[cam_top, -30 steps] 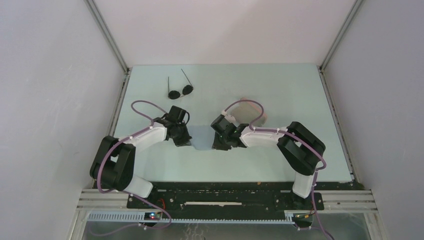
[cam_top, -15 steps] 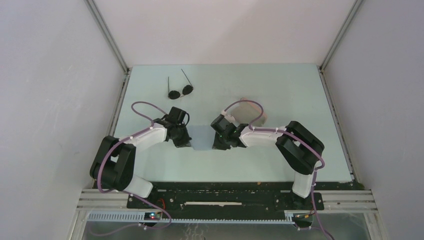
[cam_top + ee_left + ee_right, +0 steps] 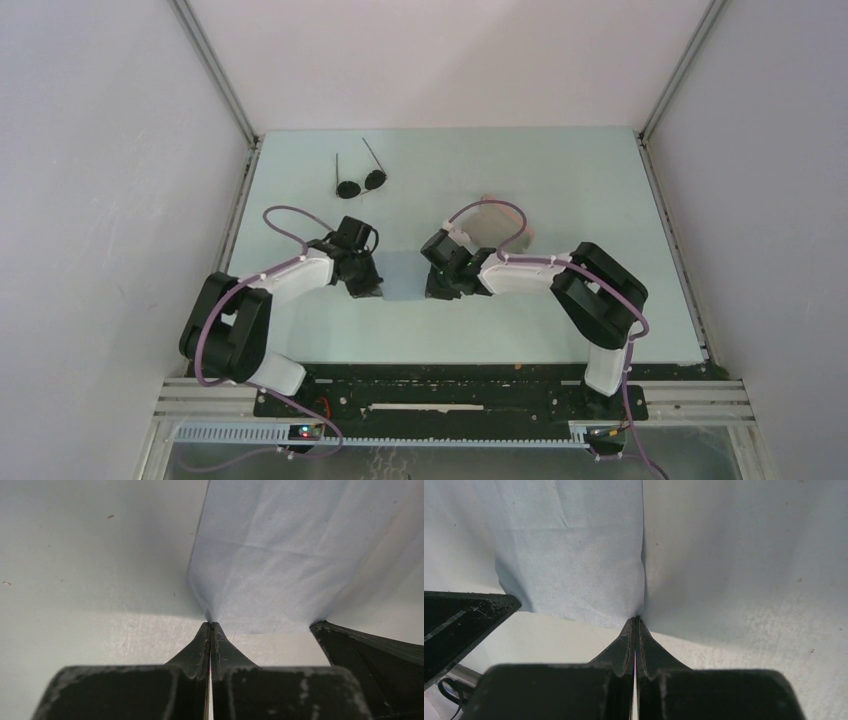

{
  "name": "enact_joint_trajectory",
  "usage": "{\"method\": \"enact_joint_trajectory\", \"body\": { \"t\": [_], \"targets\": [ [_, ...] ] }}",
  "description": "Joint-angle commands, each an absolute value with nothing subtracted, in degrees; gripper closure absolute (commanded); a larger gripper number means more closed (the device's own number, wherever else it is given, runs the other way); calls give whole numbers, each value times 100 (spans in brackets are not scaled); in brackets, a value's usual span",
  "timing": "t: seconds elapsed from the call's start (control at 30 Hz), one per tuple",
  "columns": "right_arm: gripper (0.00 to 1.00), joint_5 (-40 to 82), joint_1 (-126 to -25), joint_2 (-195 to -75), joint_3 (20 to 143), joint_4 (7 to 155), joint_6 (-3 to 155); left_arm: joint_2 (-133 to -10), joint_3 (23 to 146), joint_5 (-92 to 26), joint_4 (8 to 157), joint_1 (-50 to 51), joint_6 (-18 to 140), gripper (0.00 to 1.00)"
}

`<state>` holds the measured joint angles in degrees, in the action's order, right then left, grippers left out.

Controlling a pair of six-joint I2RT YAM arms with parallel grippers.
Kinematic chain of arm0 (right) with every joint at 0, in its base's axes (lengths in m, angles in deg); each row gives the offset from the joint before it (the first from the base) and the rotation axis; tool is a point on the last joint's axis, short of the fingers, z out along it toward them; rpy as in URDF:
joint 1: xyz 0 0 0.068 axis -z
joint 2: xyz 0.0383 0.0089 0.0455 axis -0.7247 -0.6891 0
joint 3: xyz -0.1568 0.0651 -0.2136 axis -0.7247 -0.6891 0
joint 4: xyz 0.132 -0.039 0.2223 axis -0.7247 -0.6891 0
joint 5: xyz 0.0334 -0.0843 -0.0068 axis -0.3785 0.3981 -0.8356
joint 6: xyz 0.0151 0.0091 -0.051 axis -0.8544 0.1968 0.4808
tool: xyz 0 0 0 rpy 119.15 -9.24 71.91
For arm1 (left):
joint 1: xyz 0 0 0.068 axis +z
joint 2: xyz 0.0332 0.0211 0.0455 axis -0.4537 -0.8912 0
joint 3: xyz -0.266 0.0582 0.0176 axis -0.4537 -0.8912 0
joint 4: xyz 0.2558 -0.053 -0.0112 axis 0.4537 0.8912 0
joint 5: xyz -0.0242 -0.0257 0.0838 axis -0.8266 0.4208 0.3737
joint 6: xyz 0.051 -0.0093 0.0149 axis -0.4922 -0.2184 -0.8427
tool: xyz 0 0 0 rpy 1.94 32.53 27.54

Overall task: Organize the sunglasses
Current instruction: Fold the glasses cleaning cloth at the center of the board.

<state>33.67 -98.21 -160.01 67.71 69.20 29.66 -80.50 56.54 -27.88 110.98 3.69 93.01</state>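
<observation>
The sunglasses (image 3: 360, 183) lie open on the table at the far left, apart from both arms. A light blue cloth (image 3: 403, 278) is stretched between the two grippers near the table's middle. My left gripper (image 3: 368, 288) is shut on the cloth's left near corner; its tips (image 3: 211, 625) pinch the fabric (image 3: 280, 555). My right gripper (image 3: 437, 290) is shut on the right near corner, its tips (image 3: 637, 618) pinching the cloth (image 3: 574, 545). Each wrist view shows the other gripper's dark finger at its edge.
A pink oblong case (image 3: 497, 213) lies behind the right wrist, partly hidden by the arm's cable. Grey walls with metal rails enclose the pale green table (image 3: 560, 170) on the left, right and back.
The right gripper has closed onto the cloth's corner. Both grippers have hardly moved, and the cloth now lies stretched between them.
</observation>
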Motion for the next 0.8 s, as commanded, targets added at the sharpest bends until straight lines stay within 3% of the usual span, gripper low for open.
{"method": "enact_joint_trajectory", "body": {
  "t": [0.0, 0.33, 0.77],
  "targets": [
    [100, 3726, -9975, -15780, 6668, 6740, 2998, -7809, 5438, -2913, 11000, 276, 9224, 100],
    [100, 3920, -10229, -15134, 5954, 6618, 2782, -7414, 5094, -3111, 11125, -129, 9393, 100],
    [100, 4008, -10221, -14766, 5922, 6637, 2693, -7242, 5426, -3033, 11253, -150, 9511, 100]
  ]
}}
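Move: The cleaning cloth lies flat, its near-left corner in the left hand and its near-right corner in the right. Its middle is about 5 cm ahead of the left hand and 5 cm to its right; from the right hand, some 6 cm ahead and 6 cm left. The open glasses case stands roughly 19 cm ahead of the right hand and 17 cm to its right. The sunglasses lie about 33 cm ahead of the left hand and 8 cm to its left. Keeping the cloth's two near corners pinched, both hands drag it back towards the board's near edge, each by about 4 cm, low over the board, while drifting right. The right hand goes some 3 cm that way, the left nearly 2, so the corners are drawn slightly apart. The left wrist turns about 5 degrees clockwise, and both hands ease to a stop. ##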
